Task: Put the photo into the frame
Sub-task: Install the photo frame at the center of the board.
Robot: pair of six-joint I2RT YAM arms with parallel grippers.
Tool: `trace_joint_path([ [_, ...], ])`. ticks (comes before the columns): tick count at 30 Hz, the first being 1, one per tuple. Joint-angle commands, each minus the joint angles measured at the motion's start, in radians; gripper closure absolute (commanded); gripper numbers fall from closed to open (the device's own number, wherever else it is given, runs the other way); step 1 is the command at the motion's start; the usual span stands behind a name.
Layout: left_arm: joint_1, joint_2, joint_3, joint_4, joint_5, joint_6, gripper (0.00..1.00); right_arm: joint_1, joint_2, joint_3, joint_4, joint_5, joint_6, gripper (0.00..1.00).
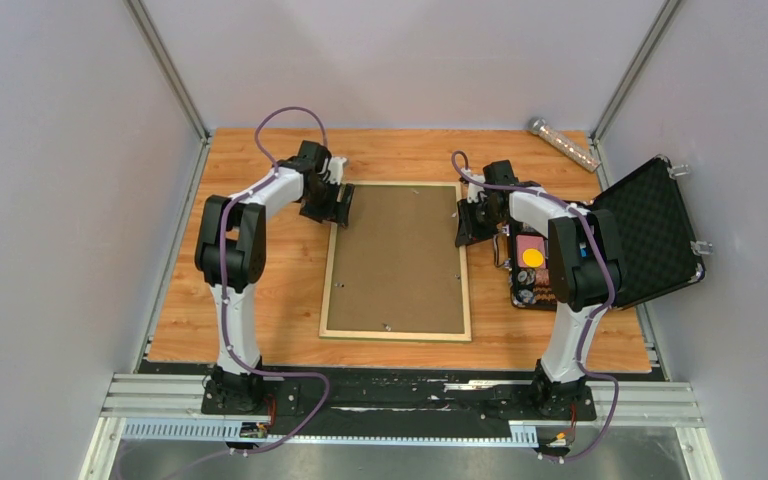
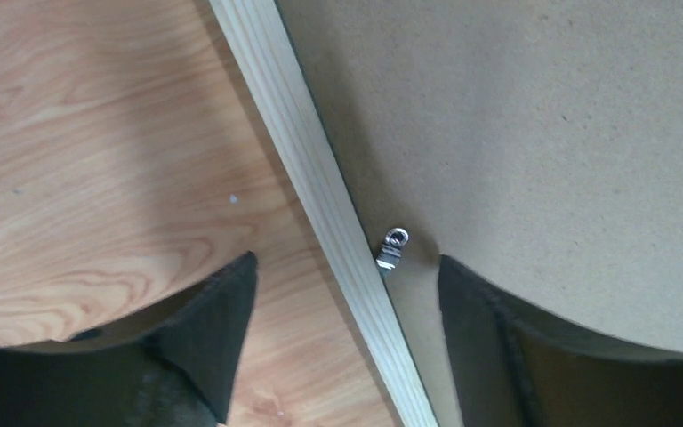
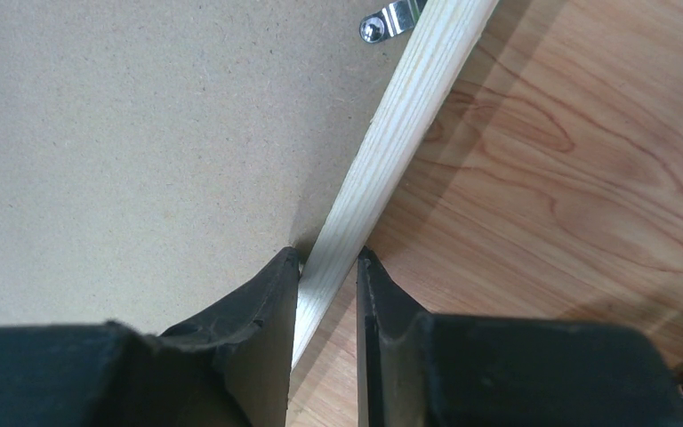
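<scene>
The frame [image 1: 328,270] lies face down in the middle of the table, pale wood rails up, with a brown backing board [image 1: 400,260] set inside it. The photo is hidden. My left gripper [image 1: 343,205] is open at the left rail's far end; in the left wrist view it [image 2: 347,262] straddles the rail [image 2: 293,133], one finger over the table and one over the board [image 2: 542,133], beside a small metal clip [image 2: 393,247]. My right gripper [image 1: 463,228] is at the right rail's far end, where it [image 3: 327,255] is shut on the rail [image 3: 400,133].
An open black case [image 1: 650,230] holding a pink box with an orange disc [image 1: 531,257] lies beneath the right arm. A glittery tube [image 1: 564,144] lies at the back right corner. Another metal clip [image 3: 389,20] sits on the right rail. Grey walls enclose the table.
</scene>
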Motion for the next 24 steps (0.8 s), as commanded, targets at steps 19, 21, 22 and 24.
trace_joint_path([
  [19,-0.041,-0.419,-0.394,-0.132,0.096,0.204,0.0,-0.001,0.006,0.002,0.071,0.004,-0.031,0.87],
  [21,-0.055,-0.449,-0.431,-0.134,0.097,0.228,0.0,-0.001,0.008,0.003,0.072,-0.003,-0.033,0.87],
  [22,-0.066,-0.457,-0.436,-0.134,0.091,0.238,0.0,-0.001,0.008,0.001,0.072,-0.006,-0.035,0.87],
  [24,-0.087,-0.47,-0.445,-0.131,0.073,0.248,0.0,-0.001,0.008,0.001,0.072,-0.01,-0.037,0.87],
])
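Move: The left hand hovers low over the frame's left rim. The lower-left clip on the backing board is about 17 cm back and 2 cm right of it, roughly 2 cm lower. The upper-left clip sits barely 1 cm right of the hand, level with it and just below; the bottom clip is some 27 cm back, 11 cm right and 3 cm down. From the right hand, at the frame's right rim, the lower-left clip is about 23 cm left, 11 cm back and 1 cm down. Back along the frame's left rim sweeps the left hand, some 14 cm, leaving the upper-left clip for the lower-left one. It eases about 2 cm left at first while the partly open fingers spread fully, then rises about 2 cm and turns some 10–15 degrees clockwise. The right hand stays still, its fingers keeping their pinch on the right rim. ##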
